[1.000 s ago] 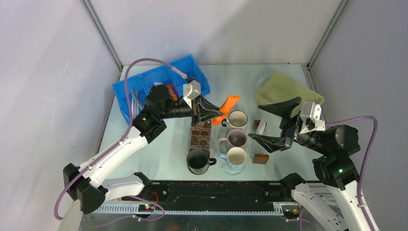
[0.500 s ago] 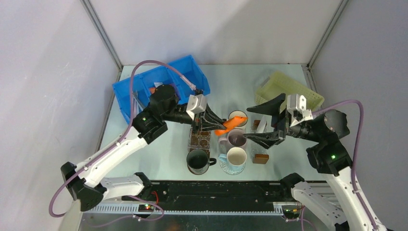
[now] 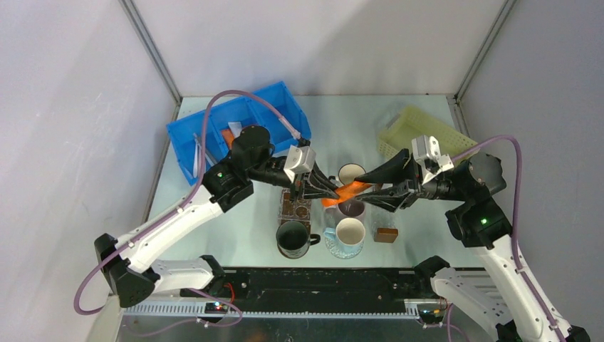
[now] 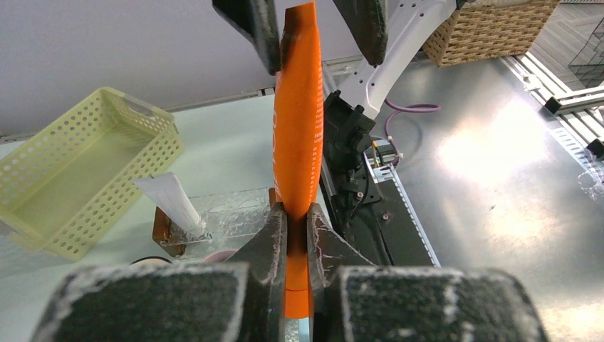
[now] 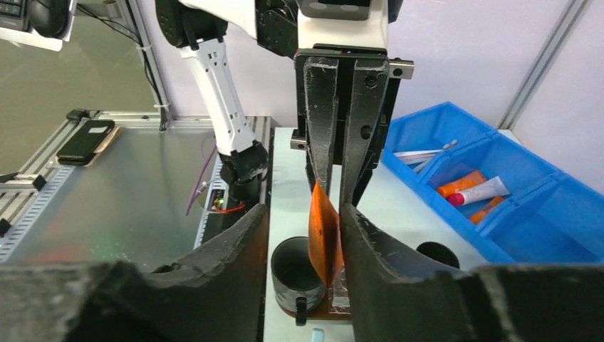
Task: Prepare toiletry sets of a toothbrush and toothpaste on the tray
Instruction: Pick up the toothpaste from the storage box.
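Observation:
My left gripper (image 3: 329,191) (image 4: 295,210) is shut on the cap end of an orange toothpaste (image 3: 345,191) (image 4: 298,121), held in the air over the mugs. My right gripper (image 3: 365,189) (image 5: 305,210) faces it with its jaws on either side of the tube's flat end (image 5: 324,235). The tube lies against one finger and a gap shows at the other. Thin toothbrushes (image 5: 425,151) and more tubes (image 5: 461,184) lie in the blue bin (image 3: 214,132). The pale yellow perforated tray (image 3: 420,132) (image 4: 78,164) stands at the back right, empty.
Below the grippers stand a black mug (image 3: 293,237), a pink mug (image 3: 349,208), a white mug and a light blue mug. Clear brown-lidded boxes (image 3: 297,206) sit beside them. A white tube (image 4: 171,203) stands up from one box.
My left gripper carried the orange tube toward me over the mugs. My right arm swung left to meet it, and its jaws narrowed around the tube's free end.

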Controlling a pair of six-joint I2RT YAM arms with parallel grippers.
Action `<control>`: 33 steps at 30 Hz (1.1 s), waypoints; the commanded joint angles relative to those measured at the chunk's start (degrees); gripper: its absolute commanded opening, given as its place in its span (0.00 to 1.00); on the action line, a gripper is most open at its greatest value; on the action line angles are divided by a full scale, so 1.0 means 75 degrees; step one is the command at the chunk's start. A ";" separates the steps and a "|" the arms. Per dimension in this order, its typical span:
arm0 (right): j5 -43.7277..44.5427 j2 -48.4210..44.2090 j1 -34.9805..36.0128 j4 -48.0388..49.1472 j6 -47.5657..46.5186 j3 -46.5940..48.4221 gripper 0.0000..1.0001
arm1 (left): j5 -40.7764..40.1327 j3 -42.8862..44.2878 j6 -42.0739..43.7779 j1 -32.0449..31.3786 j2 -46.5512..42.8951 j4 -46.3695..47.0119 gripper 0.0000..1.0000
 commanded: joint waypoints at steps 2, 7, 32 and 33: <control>-0.0283 0.0087 0.0055 0.0122 0.0052 0.0267 0.35 | 0.0300 0.0400 0.0175 -0.0078 -0.0105 0.0227 0.02; -0.0287 0.0048 0.0061 0.0064 0.0048 0.0268 0.09 | 0.0289 0.0387 0.0257 -0.0086 -0.0153 0.0162 0.03; 0.5003 -0.1098 -0.0045 -0.3488 -0.0934 0.0262 0.00 | -0.6280 -0.0469 -0.0578 -0.0037 -0.1018 -0.0204 1.00; 0.5362 -0.1088 -0.0044 -0.3575 -0.0938 0.0261 0.00 | -0.6912 -0.0467 -0.0701 -0.0024 -0.1009 -0.0242 1.00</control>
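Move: The orange toothpaste is still pinched by the left gripper near the cap; its middle lies about 2 cm to that hand's right, level with it. From the right hand it lies about 2 cm to the left, its flat end already between the half-open fingers. Some 30 cm below the right hand stands the light blue mug; the pink mug is 8 cm ahead of that mug, the dark green mug about 16 cm to its left, the clear case about 11 cm right and 9 ahead. Hold both grippers nearly still and shut the right fingers on the flat end of the orange toothpaste; only then open the left fingers wide. Draw the left gripper forward about 8 cm and a little left, off the tube, turning it counter-clockwise some 30 degrees, while the right carries the toothpaste right, down and forward towards the clear case, turning clockwise. ##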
